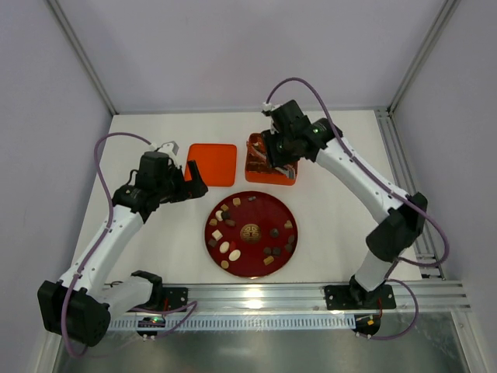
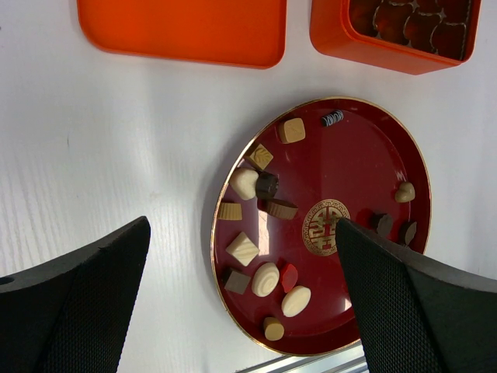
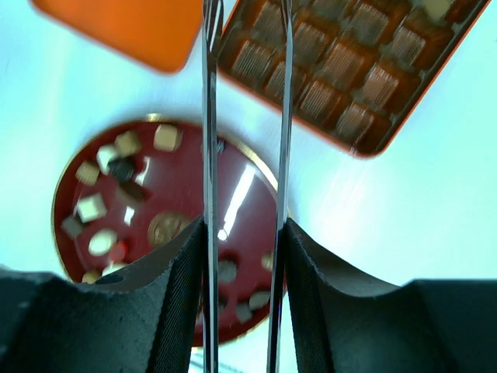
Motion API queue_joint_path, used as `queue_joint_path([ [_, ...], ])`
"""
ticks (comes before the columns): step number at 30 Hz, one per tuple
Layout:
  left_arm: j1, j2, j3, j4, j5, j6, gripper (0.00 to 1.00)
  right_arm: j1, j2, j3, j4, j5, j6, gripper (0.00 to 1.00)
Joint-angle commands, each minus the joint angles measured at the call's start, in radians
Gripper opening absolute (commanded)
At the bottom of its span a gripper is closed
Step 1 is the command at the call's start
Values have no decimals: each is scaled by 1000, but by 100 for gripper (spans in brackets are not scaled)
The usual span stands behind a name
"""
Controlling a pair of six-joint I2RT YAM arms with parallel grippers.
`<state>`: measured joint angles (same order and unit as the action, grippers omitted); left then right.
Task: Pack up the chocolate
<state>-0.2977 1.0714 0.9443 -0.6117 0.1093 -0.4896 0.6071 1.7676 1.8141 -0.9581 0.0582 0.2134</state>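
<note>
Several small chocolates (image 1: 224, 246) in dark brown, tan and cream lie scattered on the dark red plate (image 1: 256, 214); the left wrist view shows them close up (image 2: 244, 183). The orange gridded tray (image 1: 254, 155) stands behind the plate. My right gripper (image 1: 278, 159) hovers over the tray, shut on metal tongs (image 3: 208, 155). The tongs' blades run up out of the right wrist view, so their tips are hidden. Left of the plate, my left gripper (image 1: 190, 185) hangs wide open and empty over the table.
A flat orange lid (image 1: 211, 164) lies left of the tray. The tray's cells (image 3: 349, 62) hold ribbed brown liners, and a pale piece (image 3: 436, 6) lies in a corner cell. A gold emblem (image 2: 324, 227) marks the plate's middle. A metal rail (image 1: 311, 295) runs along the near edge.
</note>
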Motion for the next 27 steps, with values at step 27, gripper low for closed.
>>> queue_joint_path([
  [27, 9, -11, 27, 6, -10, 0, 100, 557, -347, -469, -74, -107, 169, 46],
])
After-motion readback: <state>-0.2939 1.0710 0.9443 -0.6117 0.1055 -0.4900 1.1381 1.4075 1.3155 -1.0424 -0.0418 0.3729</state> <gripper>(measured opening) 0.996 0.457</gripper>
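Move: The white oval chocolate on the near side of the round tray is about 26 cm back from my right hand, 9 cm to its left and 20 cm below. The red chocolate lies 3 cm beyond the oval and 1 cm to its left. The round white one is 3 cm left of it and 2 cm farther out. My right hand's neighbour, the compartment box, is centred 6 cm ahead, 2 cm right. From my left hand the oval is 18 cm back, 8 cm right. With the right-hand tweezers empty and already partly open, I swing quickly back from the box to the near part of the tray, about 25 cm and slightly left, rising a touch before sinking to some 5 cm lower. The wrist turns counter-clockwise and the tips swing down steeper, some 30 degrees in all; I ease off above the white oval chocolate, opening unchanged. ##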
